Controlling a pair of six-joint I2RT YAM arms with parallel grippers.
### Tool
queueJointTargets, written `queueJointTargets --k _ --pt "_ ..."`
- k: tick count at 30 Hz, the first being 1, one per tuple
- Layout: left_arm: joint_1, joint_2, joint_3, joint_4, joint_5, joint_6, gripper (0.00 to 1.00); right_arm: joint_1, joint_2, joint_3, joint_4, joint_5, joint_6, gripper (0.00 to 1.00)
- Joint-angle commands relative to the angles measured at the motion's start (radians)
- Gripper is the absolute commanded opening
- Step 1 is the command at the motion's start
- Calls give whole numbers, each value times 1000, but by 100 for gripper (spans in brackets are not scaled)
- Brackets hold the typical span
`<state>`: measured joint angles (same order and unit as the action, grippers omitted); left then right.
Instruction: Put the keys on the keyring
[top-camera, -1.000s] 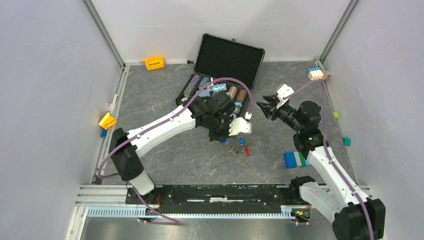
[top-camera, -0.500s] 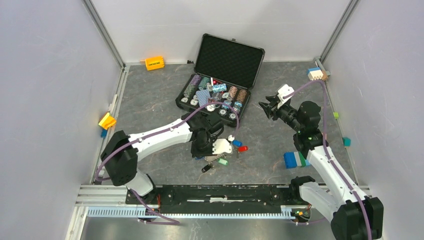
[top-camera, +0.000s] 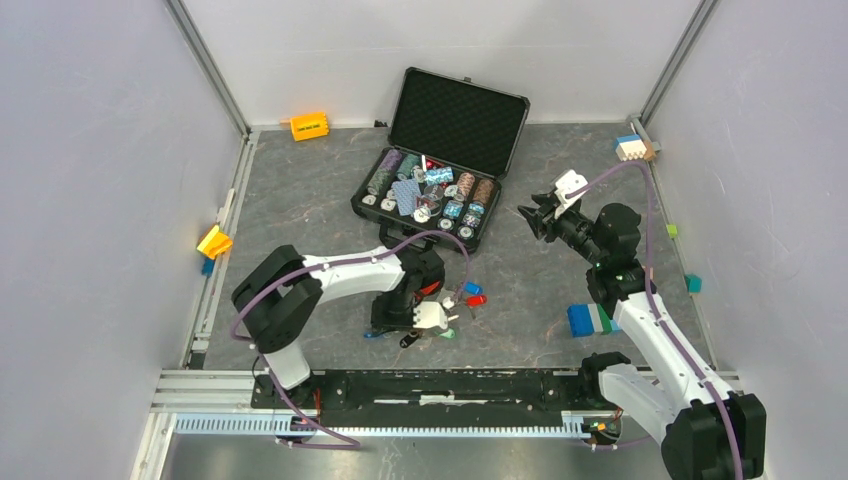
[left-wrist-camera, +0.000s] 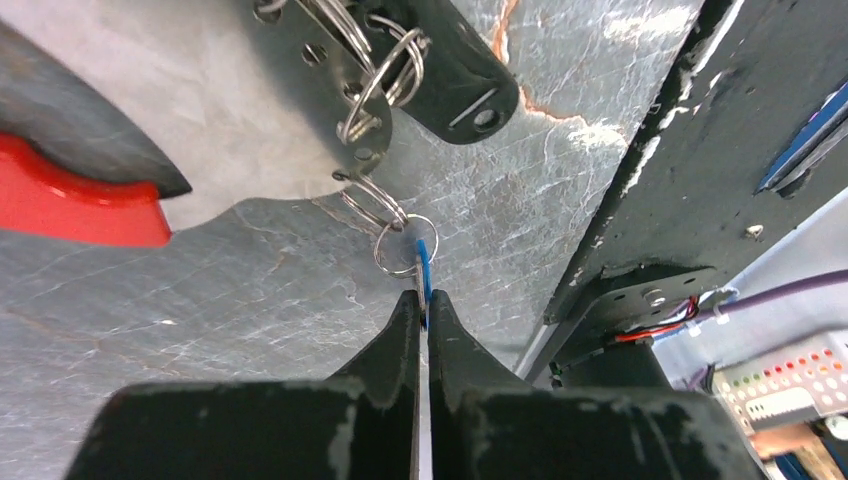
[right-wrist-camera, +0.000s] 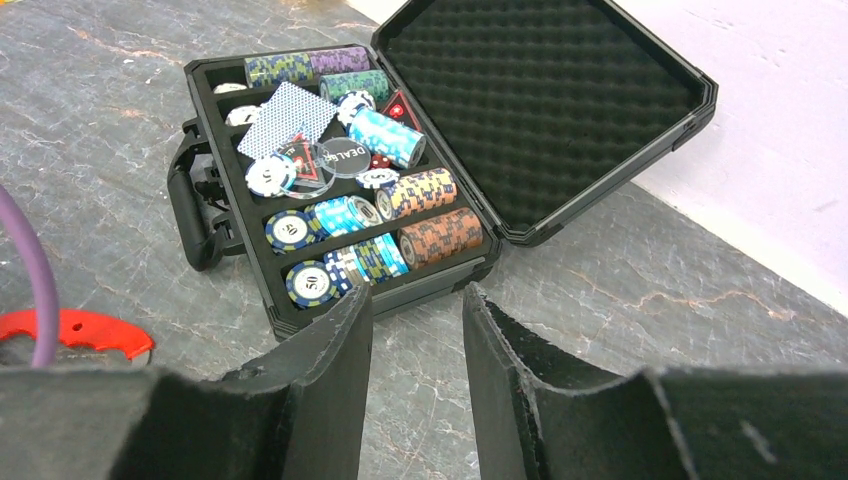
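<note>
My left gripper (top-camera: 408, 328) is low over the table near the front rail, shut (left-wrist-camera: 423, 300) on a blue-capped key (left-wrist-camera: 424, 265) seen edge-on. A small metal ring (left-wrist-camera: 404, 246) hangs from that key and links through more rings to a flat grey metal piece (left-wrist-camera: 240, 110). A black fob (left-wrist-camera: 450, 60) and the keyring's curved red handle (left-wrist-camera: 80, 205) sit beside it. From above, blue (top-camera: 472, 288), red (top-camera: 477, 299) and green (top-camera: 447, 333) pieces of the bunch lie around the gripper. My right gripper (top-camera: 535, 215) hovers open (right-wrist-camera: 415, 295) with nothing between its fingers, facing the chip case.
An open black case (top-camera: 460, 115) of poker chips and cards stands at the back centre, also in the right wrist view (right-wrist-camera: 540, 90). A blue-green block (top-camera: 590, 318) lies by the right arm. Small coloured blocks (top-camera: 310, 125) (top-camera: 214, 241) (top-camera: 633, 148) sit along the walls. The black base rail (top-camera: 450, 385) runs along the front.
My left arm has swung from beside the case down toward the front rail, carrying the bunch of keys with it. The right arm has hardly moved.
</note>
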<state>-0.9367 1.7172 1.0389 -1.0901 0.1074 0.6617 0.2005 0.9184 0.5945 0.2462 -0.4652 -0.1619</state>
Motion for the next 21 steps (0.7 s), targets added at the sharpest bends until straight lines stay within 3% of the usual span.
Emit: queueJointTargets --k 1,5,9,21 --pt "11 51 -4 -29 -32 -20 4 -5 3 -2 39 -6 4 44" --pt "12 66 9 -27 -37 -19 12 -4 2 -2 39 -12 4 44" --pt "14 66 16 -28 -50 -20 26 -4 5 -4 41 -19 5 44" --pt "99 -22 53 -19 -141 -19 77 -4 0 11 24 -15 -3 44"
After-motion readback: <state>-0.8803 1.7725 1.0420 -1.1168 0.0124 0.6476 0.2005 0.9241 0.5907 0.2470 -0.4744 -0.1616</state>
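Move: Just beneath the left fingertips, which still pinch the blue key on its small ring, is its table spot, about 1 cm below. The steel rings of the keyring lie some 5 cm to the right and 1 cm ahead. The black fob is about 7 cm right and 1 cm back, and the red handle about 8 cm ahead and 8 cm right. From the idle right hand, the blue key is roughly 20 cm back, 31 cm left and 23 cm below. Easing the last bit down and leftward, the left hand brings the pinched blue key about 1.5 cm left and under 1 cm lower, onto the table. It then spreads its fingers wide, lets go of the key, and drifts on left and forward, ending about 3 cm from its start and clear of the key, still low with the fingers pointing down. ##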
